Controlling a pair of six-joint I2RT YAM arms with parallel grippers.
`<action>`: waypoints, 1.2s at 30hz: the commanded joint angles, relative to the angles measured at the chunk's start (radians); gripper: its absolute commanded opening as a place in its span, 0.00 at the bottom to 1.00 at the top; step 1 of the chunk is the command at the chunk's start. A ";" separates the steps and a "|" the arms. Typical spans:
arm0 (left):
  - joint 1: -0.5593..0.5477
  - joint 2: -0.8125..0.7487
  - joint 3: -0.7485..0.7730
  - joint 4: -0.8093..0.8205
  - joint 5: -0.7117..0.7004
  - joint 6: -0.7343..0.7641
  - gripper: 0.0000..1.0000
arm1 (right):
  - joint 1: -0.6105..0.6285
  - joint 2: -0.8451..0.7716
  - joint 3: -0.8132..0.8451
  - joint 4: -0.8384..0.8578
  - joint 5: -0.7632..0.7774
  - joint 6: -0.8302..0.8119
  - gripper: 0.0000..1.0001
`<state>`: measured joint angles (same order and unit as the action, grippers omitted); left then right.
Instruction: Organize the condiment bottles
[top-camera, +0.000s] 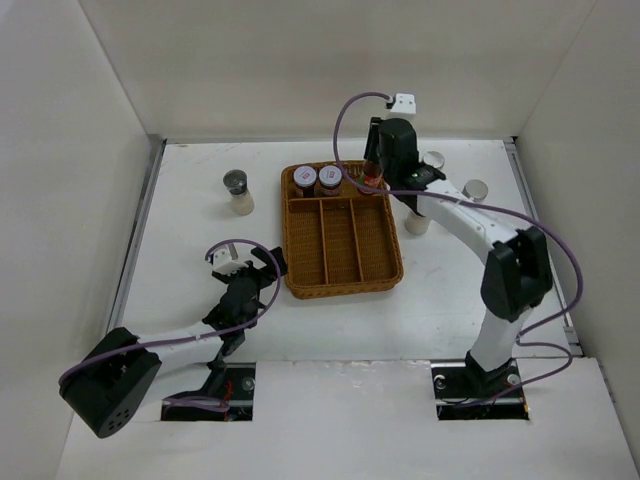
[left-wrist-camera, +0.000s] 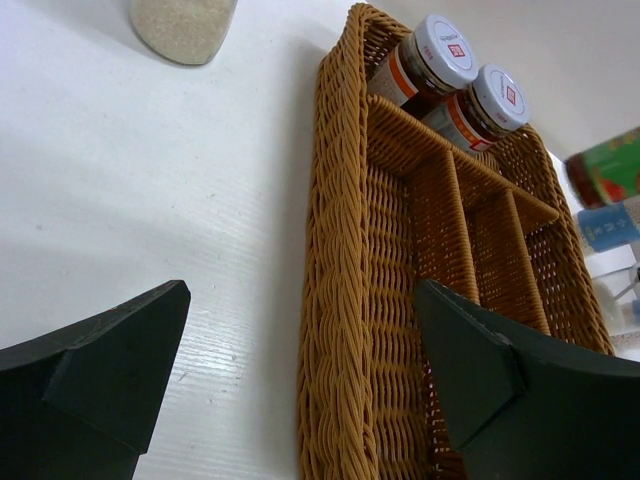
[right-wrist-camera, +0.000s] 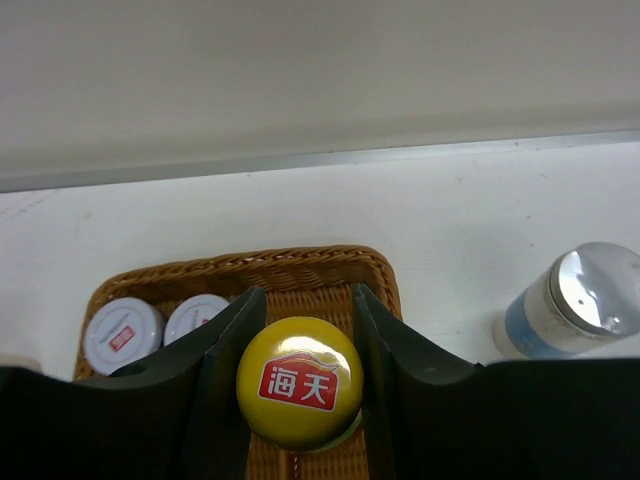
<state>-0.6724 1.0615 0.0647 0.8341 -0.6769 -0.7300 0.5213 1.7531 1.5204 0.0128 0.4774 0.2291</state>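
My right gripper (top-camera: 374, 172) (right-wrist-camera: 306, 296) is shut on the yellow-capped dark sauce bottle (right-wrist-camera: 298, 382) and holds it upright at the right end of the wicker tray's (top-camera: 294, 250) back compartment. Two pink-white-lidded jars (top-camera: 305, 178) (top-camera: 330, 177) stand in that compartment to its left. A grey-lidded jar (top-camera: 238, 190) stands on the table left of the tray. Two silver-capped shakers (top-camera: 433, 160) (top-camera: 475, 190) stand right of it. A white bottle (top-camera: 417, 222) is partly hidden under my right arm. My left gripper (top-camera: 262, 268) (left-wrist-camera: 300, 370) is open, beside the tray's left rim (left-wrist-camera: 335, 330).
The tray's three long front compartments (top-camera: 340, 245) hold nothing. White walls enclose the table on the left, back and right. My right arm reaches across the table's right side over the white bottle.
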 joint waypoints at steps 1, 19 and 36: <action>0.003 -0.017 -0.003 0.051 0.013 -0.006 1.00 | -0.027 0.035 0.158 0.170 -0.033 -0.020 0.21; 0.006 -0.001 0.000 0.051 0.014 -0.002 1.00 | -0.025 0.282 0.106 0.320 -0.043 -0.095 0.26; 0.015 0.003 0.004 0.051 0.037 -0.002 1.00 | -0.004 0.210 0.026 0.349 -0.028 -0.120 0.70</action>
<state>-0.6613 1.0706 0.0647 0.8345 -0.6487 -0.7296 0.5083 2.0438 1.5490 0.2985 0.4381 0.1043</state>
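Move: The right hand, still gripping the yellow-capped bottle, has the free right end of the basket's rear compartment about 5 cm ahead, 3 cm left and some 20 cm below. The nearer white-lidded jar stands about 8 cm left of that spot, the farther jar 15 cm left of it, both level with it. The blue-banded can is roughly 5 cm ahead and 14 cm right of the hand. From the left hand the spot lies about 22 cm ahead, 31 cm right, slightly lower. Bring the right gripper with the held bottle forward about 6 cm while sinking, then go on nearly straight down, some 9 cm lower in all, easing left about 3 cm towards the nearer jar. Once the bottle is down in the basket's rear compartment, stop there and open the fingers to let go of it. ##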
